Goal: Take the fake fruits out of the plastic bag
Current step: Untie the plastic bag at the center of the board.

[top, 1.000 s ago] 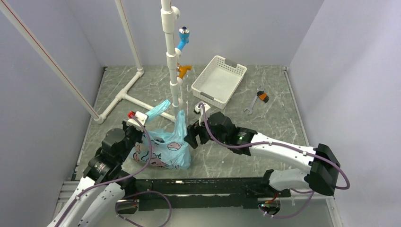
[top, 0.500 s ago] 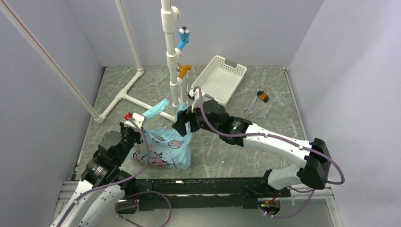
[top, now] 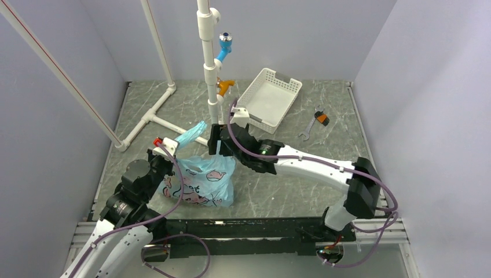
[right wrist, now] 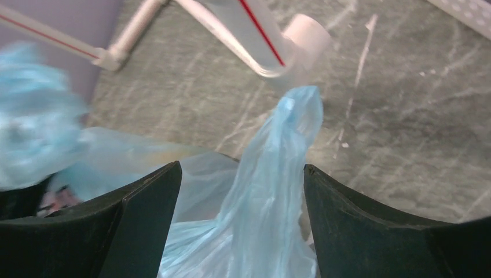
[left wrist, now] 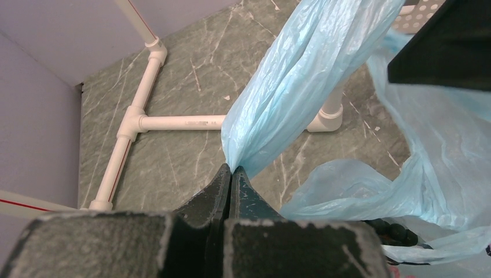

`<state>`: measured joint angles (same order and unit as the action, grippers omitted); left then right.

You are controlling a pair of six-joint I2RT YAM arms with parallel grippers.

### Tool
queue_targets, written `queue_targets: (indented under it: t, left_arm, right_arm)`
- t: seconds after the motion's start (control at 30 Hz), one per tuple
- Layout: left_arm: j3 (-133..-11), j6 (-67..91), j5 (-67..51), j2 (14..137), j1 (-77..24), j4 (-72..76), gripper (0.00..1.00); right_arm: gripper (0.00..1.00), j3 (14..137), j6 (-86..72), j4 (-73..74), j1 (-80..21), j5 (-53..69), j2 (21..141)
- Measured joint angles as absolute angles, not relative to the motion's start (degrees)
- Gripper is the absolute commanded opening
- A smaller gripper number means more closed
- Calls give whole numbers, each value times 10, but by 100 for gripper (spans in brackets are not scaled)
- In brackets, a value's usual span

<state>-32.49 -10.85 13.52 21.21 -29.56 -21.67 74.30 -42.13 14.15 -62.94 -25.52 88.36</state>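
The light-blue plastic bag (top: 204,180) with whale prints sits on the table near the left arm. My left gripper (top: 178,144) is shut on one loop handle (left wrist: 289,87), pinched at the fingertips (left wrist: 231,169) with its loose end sticking out past them. My right gripper (top: 213,150) hovers over the bag's top, open. The other handle (right wrist: 286,162) stands upright between its fingers (right wrist: 145,214), which do not press on it. Dark grapes (left wrist: 395,231) show inside the bag's mouth in the left wrist view. The other fake fruits are hidden by the plastic.
A white perforated basket (top: 267,98) stands at the back, and an orange-handled wrench (top: 317,120) lies to its right. A white pipe frame (top: 151,119) lies at the back left. An upright white pole (top: 208,63) with blue and orange fittings rises just behind the bag.
My right gripper has swung left and back from beside the bag to over its top, now straddling the upright handle. The left gripper has kept its hold and place.
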Motion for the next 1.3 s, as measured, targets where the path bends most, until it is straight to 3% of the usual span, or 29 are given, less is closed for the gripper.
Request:
queue_targets:
  t: [0.1, 0.27, 0.37, 0.4, 0.6, 0.67, 0.7, 0.73, 0.9, 1.13, 1.3]
  left_arm:
    - [-325, -109, 135, 212, -296, -217, 0]
    - [-325, -109, 137, 212, -296, -216, 0]
    - [-325, -109, 138, 212, -296, -215, 0]
    - [-325, -109, 138, 212, -296, -214, 0]
    - [-323, -108, 116, 208, -296, -211, 2]
    - [-322, -106, 98, 205, -296, -210, 22]
    - [-322, -104, 87, 204, -296, -209, 39]
    - [-322, -102, 79, 204, -296, -209, 49]
    - [-323, -93, 56, 213, -296, -211, 79]
    - [-356, -53, 30, 263, -296, -248, 91]
    - [-443, 29, 2, 315, -296, -302, 97]
  right_arm:
    - [76, 743, -441, 166, -628, -276, 911]
    - [63, 741, -444, 166, -622, -288, 917]
    - [4, 741, -432, 160, -611, -284, 919]
    - [0, 741, -427, 160, -606, -282, 921]
    - [0, 742, -361, 146, -568, -174, 922]
    - [0, 710, -331, 103, -567, -129, 894]
    - [0, 686, -320, 81, -569, -109, 871]
    - [0, 663, -311, 65, -572, -92, 844]
    - [0, 650, -293, 21, -582, -47, 797]
    - [0, 649, -288, 12, -582, -22, 799]
    - [0, 635, -287, 3, -582, -5, 794]
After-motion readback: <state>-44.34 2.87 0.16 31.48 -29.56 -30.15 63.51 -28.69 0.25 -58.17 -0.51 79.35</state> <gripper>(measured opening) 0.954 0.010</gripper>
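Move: The free bag ear stands between the right hand's open fingers, about 2 cm ahead, 1 cm right and 4 cm below the hand point. The bag's body lies roughly 8 cm back and 6 cm left, some 17 cm below that hand; the pipe upright is about 8 cm ahead, level sideways. The left hand, already pinching the twisted end, has the free ear about 5 cm ahead, 14 cm to its right and 4 cm below. Down and forward the right hand first slips about 5 cm over the free ear, shuts on it, then draws it back some 6 cm and up about 7 cm, turning counter-clockwise. The left hand holds on meanwhile, then opens wide to release the twisted end while easing about 5 cm right, finally rising slightly and tipping down. ##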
